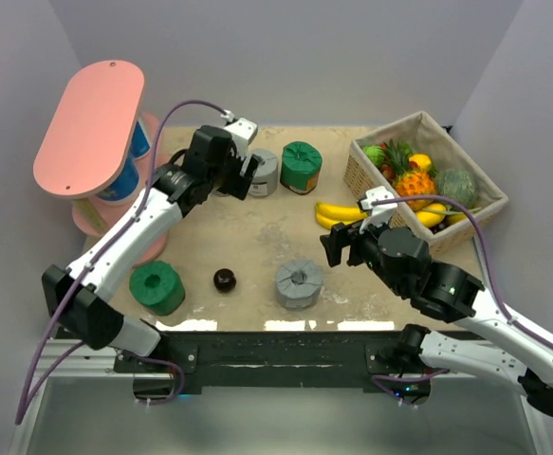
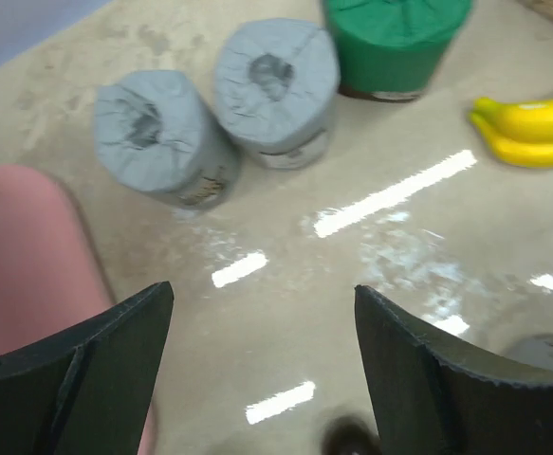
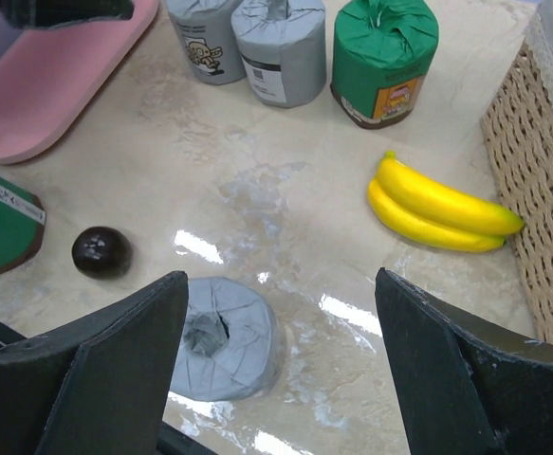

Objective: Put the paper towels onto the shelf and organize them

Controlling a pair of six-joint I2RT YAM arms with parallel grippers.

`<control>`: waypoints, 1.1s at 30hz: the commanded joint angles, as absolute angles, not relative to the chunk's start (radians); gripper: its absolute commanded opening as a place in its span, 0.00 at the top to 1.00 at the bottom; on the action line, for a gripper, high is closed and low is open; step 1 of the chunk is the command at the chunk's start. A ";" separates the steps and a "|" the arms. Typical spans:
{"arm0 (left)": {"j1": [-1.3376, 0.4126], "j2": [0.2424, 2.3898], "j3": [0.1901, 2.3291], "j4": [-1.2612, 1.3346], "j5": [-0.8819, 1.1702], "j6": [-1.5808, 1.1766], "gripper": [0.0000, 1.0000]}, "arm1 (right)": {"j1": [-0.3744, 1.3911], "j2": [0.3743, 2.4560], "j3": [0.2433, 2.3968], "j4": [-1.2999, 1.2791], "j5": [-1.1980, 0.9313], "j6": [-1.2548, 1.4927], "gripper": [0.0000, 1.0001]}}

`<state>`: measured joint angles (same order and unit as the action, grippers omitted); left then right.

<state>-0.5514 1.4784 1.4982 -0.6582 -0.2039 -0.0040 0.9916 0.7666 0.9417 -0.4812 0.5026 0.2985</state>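
Note:
The pink shelf (image 1: 86,123) stands at the far left, with two white-and-blue paper towels (image 1: 119,180) on its lower board. Two grey rolls (image 2: 162,137) (image 2: 276,90) and a green roll (image 2: 395,43) stand upright in a row at the back. My left gripper (image 2: 262,313) hovers open just in front of them with nothing between its fingers; in the top view the left gripper (image 1: 246,176) covers one grey roll. A third grey roll (image 3: 224,336) stands below my open right gripper (image 3: 281,294), nearer its left finger. Another green roll (image 1: 156,286) stands front left.
A small dark ball (image 1: 225,279) lies between the front green and grey rolls. Bananas (image 1: 338,213) lie beside the wicker fruit basket (image 1: 428,180) at the right. The shelf's pink lower board (image 2: 29,256) is close to my left finger.

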 commanded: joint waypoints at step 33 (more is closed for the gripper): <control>-1.195 1.511 1.154 -0.419 -0.011 -0.106 0.21 | 0.989 0.552 1.032 -0.534 0.746 0.364 0.16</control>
<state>-1.1915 1.4986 1.1542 -0.4793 -0.0071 -0.0948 0.9916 0.5426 1.0080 -0.5400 0.7162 0.3557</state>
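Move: The grey towel near the table's front edge lies about 17 cm back and 17 cm to the right of the left gripper, some 21 cm below. At table height too, from that gripper, the black knob is about 15 cm back and 3 cm left, the front green towel 18 cm back and 20 cm left, and the bananas level and 27 cm right. From the right gripper the grey towel is 2 cm back, 8 cm left and 24 cm down. Bring the empty left gripper back about 23 cm and right some 18 cm, sinking 12 cm towards the grey towel at the front edge. Turn it clockwise about 40 degrees, tip its fingers further down, keep them open and ease to a stop close above the towel. Meanwhile draw the open right gripper right and up, away from that towel, lifting its left side and turning it slightly clockwise. ##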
